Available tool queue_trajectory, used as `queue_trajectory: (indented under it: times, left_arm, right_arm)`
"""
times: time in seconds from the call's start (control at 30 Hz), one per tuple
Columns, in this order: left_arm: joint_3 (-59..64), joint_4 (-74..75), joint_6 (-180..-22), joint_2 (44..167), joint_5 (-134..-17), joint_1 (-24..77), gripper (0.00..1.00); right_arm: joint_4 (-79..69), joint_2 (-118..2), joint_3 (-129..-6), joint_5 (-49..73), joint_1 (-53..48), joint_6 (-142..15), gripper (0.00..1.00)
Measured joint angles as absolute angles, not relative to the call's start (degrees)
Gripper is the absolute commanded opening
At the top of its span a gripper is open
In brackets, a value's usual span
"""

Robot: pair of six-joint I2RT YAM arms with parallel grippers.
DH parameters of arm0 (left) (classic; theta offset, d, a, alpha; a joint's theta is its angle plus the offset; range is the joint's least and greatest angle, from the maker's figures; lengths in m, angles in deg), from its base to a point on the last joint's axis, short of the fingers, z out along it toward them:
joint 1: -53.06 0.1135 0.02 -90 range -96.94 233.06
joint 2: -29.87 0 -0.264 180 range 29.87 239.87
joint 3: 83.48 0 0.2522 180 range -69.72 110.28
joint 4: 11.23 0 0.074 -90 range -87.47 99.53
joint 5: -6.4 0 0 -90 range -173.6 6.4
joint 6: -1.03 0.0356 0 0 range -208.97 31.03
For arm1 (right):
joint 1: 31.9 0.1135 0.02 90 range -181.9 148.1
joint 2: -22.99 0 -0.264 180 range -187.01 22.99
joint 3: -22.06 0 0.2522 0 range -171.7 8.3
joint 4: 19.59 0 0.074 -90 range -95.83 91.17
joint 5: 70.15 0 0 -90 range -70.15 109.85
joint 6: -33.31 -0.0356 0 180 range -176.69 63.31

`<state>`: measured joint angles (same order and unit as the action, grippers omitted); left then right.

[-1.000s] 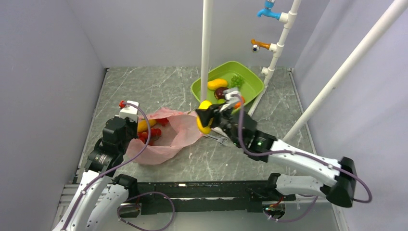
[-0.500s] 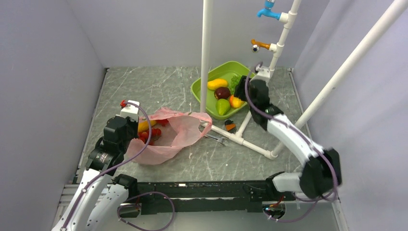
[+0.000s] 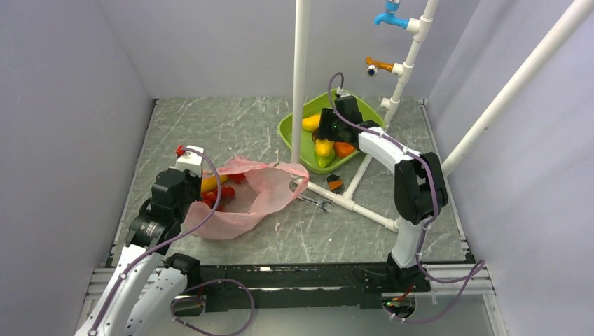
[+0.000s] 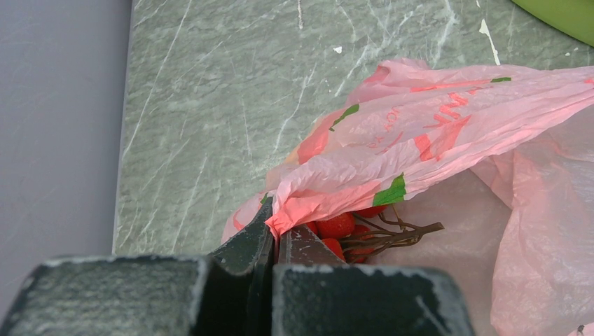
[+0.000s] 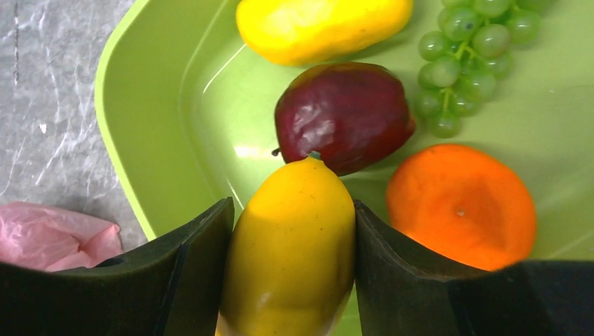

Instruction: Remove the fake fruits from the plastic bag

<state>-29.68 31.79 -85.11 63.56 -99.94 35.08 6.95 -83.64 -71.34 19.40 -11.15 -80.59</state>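
The pink plastic bag (image 3: 245, 199) lies crumpled at the left of the table. My left gripper (image 3: 202, 196) is shut on its edge (image 4: 308, 206), fingers (image 4: 242, 245) pressed together on a pinched fold. A red grape cluster (image 4: 343, 227) lies inside behind the fold, also visible from above (image 3: 210, 198) beside a yellow-orange fruit (image 3: 208, 183). My right gripper (image 3: 323, 143) hangs over the green tub (image 3: 368, 108), shut on a yellow fruit (image 5: 294, 245), seen end on as a smooth yellow body. A green pear (image 3: 322, 162) lies in the tub beneath it.
The tub (image 5: 175, 105) also holds a yellow mango (image 5: 322, 28), a maroon fruit (image 5: 343, 115), an orange fruit (image 5: 459, 206) and green grapes (image 5: 462, 63). A white pipe frame (image 3: 301, 84) stands next to the tub. A wrench (image 3: 312, 201) and a small orange part (image 3: 335, 184) lie near its foot.
My right arm has swung from the bag's mouth to over the green tub, carrying the yellow fruit. The left gripper and the bag have not moved.
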Motion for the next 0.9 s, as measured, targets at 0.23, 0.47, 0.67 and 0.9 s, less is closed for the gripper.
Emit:
queue_trajectory:
  times: [0.23, 0.47, 0.67, 0.9]
  left_arm:
    - [-29.68, 31.66, -85.11, 63.83, -99.94, 35.08, 0.0]
    - [-29.68, 31.44, -85.11, 63.83, -99.94, 35.08, 0.0]
    - [-29.68, 31.46, -85.13, 63.83, -99.94, 35.08, 0.0]
    - [-29.68, 31.46, -85.11, 63.76, -99.94, 35.08, 0.0]
  right_arm:
    - [8.76, -84.73, -74.44, 18.11, -9.2, -80.37, 0.62]
    - [9.33, -84.73, -75.51, 18.02, -8.55, -79.78, 0.82]
    - [9.5, -84.71, -75.12, 18.09, -8.46, -79.52, 0.84]
    - [7.56, -78.98, -64.63, 18.35, -8.15, -80.24, 0.83]
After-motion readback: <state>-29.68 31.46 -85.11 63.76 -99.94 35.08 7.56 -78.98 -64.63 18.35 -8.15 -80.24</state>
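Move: The right hand already holds the yellow mango low inside the green tray, and the free spot for it by the tray's left wall is about 5 cm to its left, 3 cm ahead and 4 cm lower. The pear is right under the hand, the purple fruit some 6 cm ahead, and the orange about 6 cm right and 3 cm ahead. From the left hand, that spot is roughly 24 cm ahead, 27 cm right and 13 cm down. The right hand carries the mango about 3 cm left, away from the orange and towards the tray's left wall, rising a centimetre or so on the way, then spreads its fingers and lets go of the mango beside the purple fruit. With the fingers open it draws back about 4 cm towards the tray's near side, sinking some 2 cm, while the left hand stays put and keeps the bag's rim pinched. ##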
